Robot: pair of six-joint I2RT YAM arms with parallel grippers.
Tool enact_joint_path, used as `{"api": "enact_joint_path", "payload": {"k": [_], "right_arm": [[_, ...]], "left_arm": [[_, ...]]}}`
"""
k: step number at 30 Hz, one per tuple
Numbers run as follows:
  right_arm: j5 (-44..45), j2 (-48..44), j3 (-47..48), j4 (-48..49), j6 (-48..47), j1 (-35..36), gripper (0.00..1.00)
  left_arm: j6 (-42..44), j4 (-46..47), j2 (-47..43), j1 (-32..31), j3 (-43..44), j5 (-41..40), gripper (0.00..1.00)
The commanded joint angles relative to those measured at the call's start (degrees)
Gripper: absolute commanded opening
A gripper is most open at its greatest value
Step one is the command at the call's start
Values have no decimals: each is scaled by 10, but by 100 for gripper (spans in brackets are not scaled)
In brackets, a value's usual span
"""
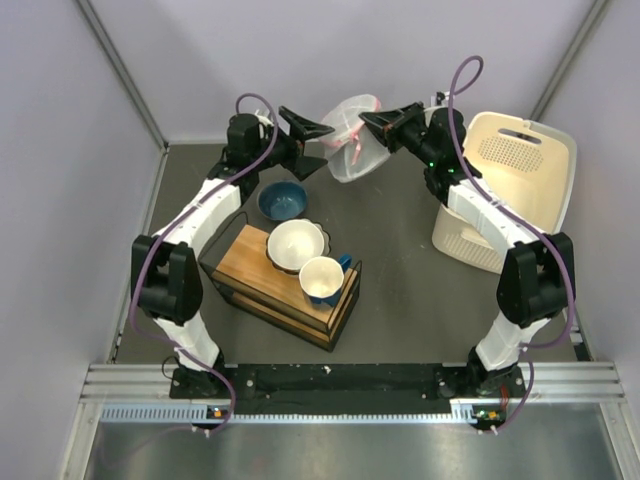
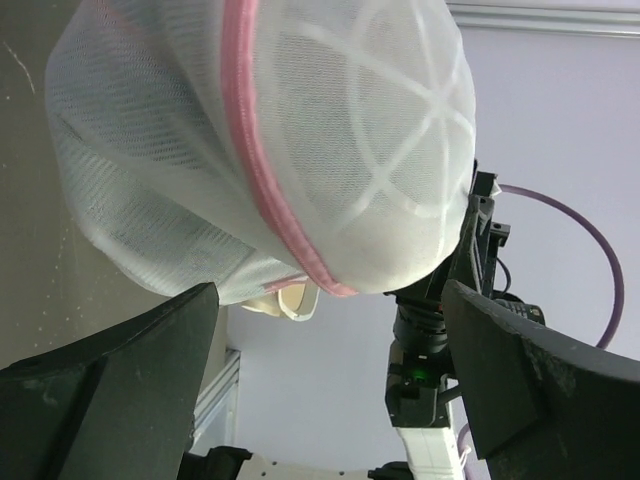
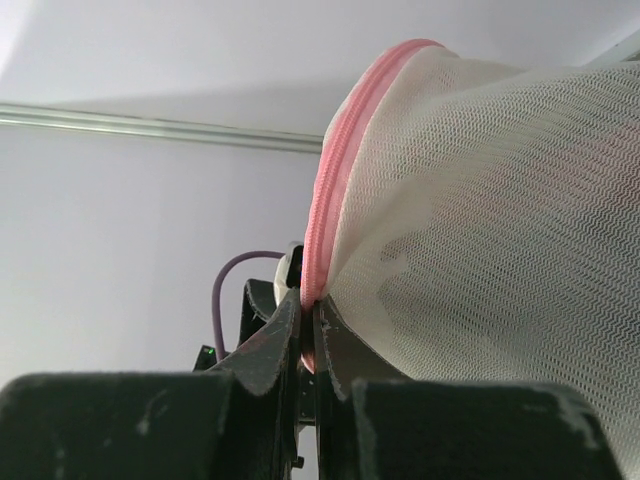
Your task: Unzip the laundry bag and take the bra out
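The laundry bag [image 1: 352,137], a white mesh dome with pink zipper trim, hangs in the air at the back of the table. My right gripper [image 1: 368,122] is shut on the trim at the bag's right edge. In the right wrist view the right gripper [image 3: 310,325] pinches the pink zipper band, and the laundry bag [image 3: 480,240] bulges to the right. My left gripper [image 1: 325,147] stands open just left of the bag. In the left wrist view the left gripper [image 2: 330,340] has its jaws wide apart below the laundry bag [image 2: 260,140], not touching it. The bra is hidden.
A cream perforated basket [image 1: 510,190] stands at the back right. A wooden rack [image 1: 250,262] in the middle holds a white bowl [image 1: 296,245] and a cup [image 1: 322,280]. A blue bowl [image 1: 282,200] sits behind the rack, under the left arm.
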Motion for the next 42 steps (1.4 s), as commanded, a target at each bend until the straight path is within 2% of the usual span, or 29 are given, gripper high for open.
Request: {"api": "enact_joint_path", "payload": {"k": [1,3,7,12,20,24,35,38,39,42], "right_arm": [[-10,-34,8,54,6,-1,0],[-16,-33,7,59,10,-1,0],[-25,-42,-5,59,13,-3,0],[-40,-49,-7,46,-2,-4,0],[-47,-52,-14,49,-7,-7,0],[-48,-46,-7,47,-7,-9,0],[-75,-48,-5,46,-6,-9,0],[-78,-59,-20,25,-23,-9,0],[-82,-61,-25,22,-26,-9,0],[-84,-72,-57,24,-29,-9,0]], "left_arm": [[-55,86,0,-3,9,-12,99],[-79,112,10,-3,18,-14,99],[-80,88,38,-5,63,-19,99],[-61,67,45,-6,78,-20,99],[-60,70,22,-7,22,-13,99],[-92,113,5,-8,-25,-18,99],[-108,99,40,-12,19,-21,97],[-111,97,43,-12,27,-28,79],[-110,95,43,-12,28,-28,57],[-105,93,35,-11,27,-33,23]]}}
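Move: The left end of the laundry bag's pink zip rim hangs about 4 cm ahead of the open left gripper, 2 cm to its right and about level. The right gripper's tips, holding that rim, are some 5 cm ahead, 8 cm to the right and slightly higher. The blue bowl is roughly 5 cm back, 10 cm left and 28 cm below the left hand. From the right hand the free rim end is 6 cm left, 2 cm back and 2 cm down. Bring the open left gripper forward and up about 2.5 cm towards the laundry bag's zip rim. Dip it some 4 cm, rise again about 2 cm with the wrist tipped slightly down, then start shutting the fingers around the rim. Meanwhile keep the right grip on the rim and draw that hand back about 2.5 cm, turning it slightly counter-clockwise. ##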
